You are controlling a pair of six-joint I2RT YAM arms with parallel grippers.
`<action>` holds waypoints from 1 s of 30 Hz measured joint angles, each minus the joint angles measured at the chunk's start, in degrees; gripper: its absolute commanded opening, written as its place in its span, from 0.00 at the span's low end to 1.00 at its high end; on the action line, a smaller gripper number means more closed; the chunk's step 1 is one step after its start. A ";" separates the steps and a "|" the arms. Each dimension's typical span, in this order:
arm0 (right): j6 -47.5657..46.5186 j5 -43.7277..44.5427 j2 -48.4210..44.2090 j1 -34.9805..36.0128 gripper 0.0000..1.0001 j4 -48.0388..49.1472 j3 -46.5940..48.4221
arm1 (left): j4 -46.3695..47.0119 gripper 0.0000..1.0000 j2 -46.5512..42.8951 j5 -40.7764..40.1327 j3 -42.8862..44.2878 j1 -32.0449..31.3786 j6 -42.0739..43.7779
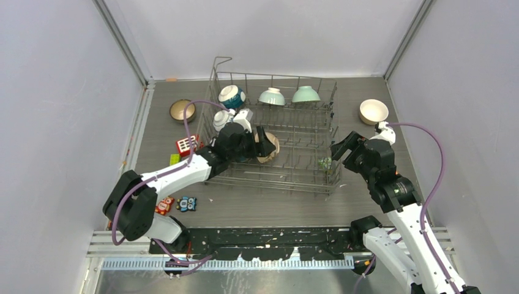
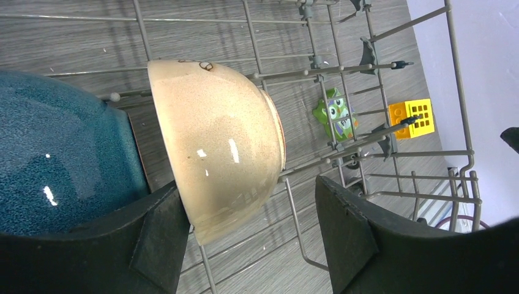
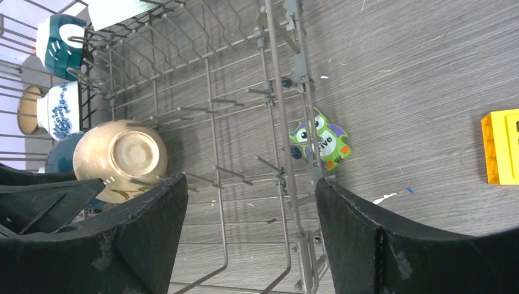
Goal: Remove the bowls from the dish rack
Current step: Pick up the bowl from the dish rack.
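Observation:
The grey wire dish rack (image 1: 276, 76) stands mid-table. My left gripper (image 1: 262, 145) is open inside it, its jaws around a beige bowl (image 2: 220, 141) that stands on edge between tines. The left finger (image 2: 162, 239) sits against the bowl's lower edge and the right finger is apart from it. A dark teal bowl (image 2: 61, 153) stands just to its left. The rack also holds two mint bowls (image 1: 271, 96) (image 1: 305, 94) and blue-and-white bowls (image 1: 231, 96) (image 1: 223, 119). My right gripper (image 3: 251, 184) is open and empty, straddling the rack's right wall wires (image 3: 272, 92).
Outside the rack, a brown bowl (image 1: 182, 110) sits at the left and a cream bowl (image 1: 373, 111) at the right. A green owl toy (image 3: 321, 141) and a yellow block (image 3: 502, 147) lie by the rack's right side. A red block (image 1: 185, 145) and small toys (image 1: 177, 204) lie at the left.

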 measured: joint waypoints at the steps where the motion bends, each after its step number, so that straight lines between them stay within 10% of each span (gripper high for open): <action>1: 0.00 0.26 -0.11 0.00 0.80 -0.22 0.00 | 0.02 0.68 0.00 0.35 0.00 0.20 -0.02; 30: 0.02 1.07 -1.38 0.00 0.82 -2.73 -0.92 | 8.98 0.30 4.63 11.47 -0.48 5.55 -6.97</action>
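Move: The beige bowl, on its side in the rack with its base to the right, has its middle about 4 cm ahead of the left hand, 1 cm to its right and 5 cm below. The teal bowl stands some 9 cm to the left of the beige one and level with it; a pale green bowl is about 18 cm beyond the beige one. From the right hand, the beige bowl lies roughly 26 cm left, 6 cm ahead and 11 cm below. Forward by about 2 cm at nearly constant height, easing slightly right towards the end, the left hand brings its fingers over the upper edge of the beige bowl. Meanwhile it rolls some 10 degrees, left side down, and the fingers close to about half their gap, one at the rim beside the teal bowl and the other coming against the outer wall. ##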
